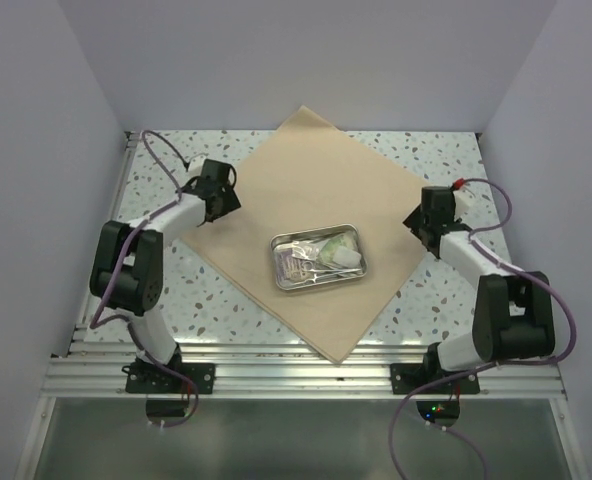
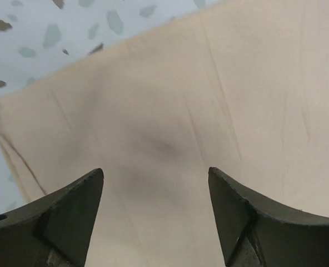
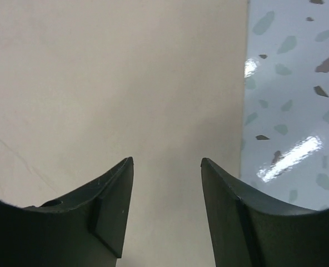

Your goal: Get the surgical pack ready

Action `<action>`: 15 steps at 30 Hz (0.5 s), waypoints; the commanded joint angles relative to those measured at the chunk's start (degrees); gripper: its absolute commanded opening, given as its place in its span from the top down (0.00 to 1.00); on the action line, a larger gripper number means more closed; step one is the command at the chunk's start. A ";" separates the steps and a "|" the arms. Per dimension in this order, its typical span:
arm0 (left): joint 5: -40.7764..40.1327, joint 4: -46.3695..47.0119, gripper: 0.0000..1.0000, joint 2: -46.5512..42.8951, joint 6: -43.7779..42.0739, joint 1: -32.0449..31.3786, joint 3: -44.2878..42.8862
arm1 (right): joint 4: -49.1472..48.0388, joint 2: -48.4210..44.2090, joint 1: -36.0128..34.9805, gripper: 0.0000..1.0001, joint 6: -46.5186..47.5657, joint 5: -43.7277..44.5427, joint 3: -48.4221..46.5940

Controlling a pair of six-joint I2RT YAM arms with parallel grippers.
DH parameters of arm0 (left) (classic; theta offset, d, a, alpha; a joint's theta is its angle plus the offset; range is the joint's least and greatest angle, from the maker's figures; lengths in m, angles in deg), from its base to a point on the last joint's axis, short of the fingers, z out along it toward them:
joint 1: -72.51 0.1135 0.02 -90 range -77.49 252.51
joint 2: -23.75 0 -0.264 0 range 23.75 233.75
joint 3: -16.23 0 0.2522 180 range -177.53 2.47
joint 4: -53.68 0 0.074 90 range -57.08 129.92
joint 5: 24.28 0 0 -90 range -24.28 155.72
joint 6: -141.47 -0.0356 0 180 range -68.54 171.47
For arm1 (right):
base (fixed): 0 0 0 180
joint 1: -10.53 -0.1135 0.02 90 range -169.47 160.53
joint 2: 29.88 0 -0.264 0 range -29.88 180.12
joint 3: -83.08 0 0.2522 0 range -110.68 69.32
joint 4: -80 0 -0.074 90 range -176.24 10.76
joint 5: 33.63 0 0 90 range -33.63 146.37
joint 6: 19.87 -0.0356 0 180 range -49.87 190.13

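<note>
The surgical pack lies spread as a flat tan cloth (image 1: 316, 190), set diamond-wise on the table, with a steel tray (image 1: 318, 283) of instruments and packets on its near half. My left gripper (image 1: 223, 193) hovers over the cloth's left corner, open, with bare cloth (image 2: 170, 122) between its fingers (image 2: 75, 206). At the cloth's right corner my right gripper (image 1: 423, 226) is also open. Its fingers (image 3: 111, 194) frame plain cloth (image 3: 125, 83) just beside the cloth's edge.
The speckled tabletop (image 1: 221, 300) shows around the cloth, and in the right wrist view (image 3: 292, 83) to the right of the cloth edge. Grey walls close the back and both sides. A metal rail (image 1: 306, 375) runs along the near edge by the arm bases.
</note>
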 commanded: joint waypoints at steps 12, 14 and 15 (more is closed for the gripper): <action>5.59 4.49 0.19 0.52 2.28 -1.73 10.68 | -1.90 14.17 -6.20 0.77 6.16 -12.92 -10.01; 7.09 5.55 0.19 1.58 2.11 -0.15 10.60 | -1.73 15.84 -6.20 0.81 6.24 -12.48 -10.62; 7.79 5.99 0.19 2.01 2.02 0.46 10.51 | -1.38 16.46 -6.20 0.88 6.16 -12.22 -11.06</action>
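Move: The left hand makes for a patch of cloth about 5 cm back, 2 cm to its right and 5 cm below; the cloth's left corner is some 13 cm to its left and 2 cm back. The right hand goes for bare cloth about 8 cm to its left, 3 cm ahead and 6 cm down. The loaded tray lies roughly 28 cm left and 6 cm back of the right hand, 33 cm right and 14 cm back of the left, some 5 cm lower. The open left fingers seem to come down onto the cloth: that hand sweeps back about 6 cm, slightly right, sinking 4.5 cm, then eases a little forward at that height. The right hand swings left nearly 8 cm towards the tray, a little forward, and dips 4.5 cm close over the cloth, turning some 20 degrees counter-clockwise while its fingers draw nearly shut. ##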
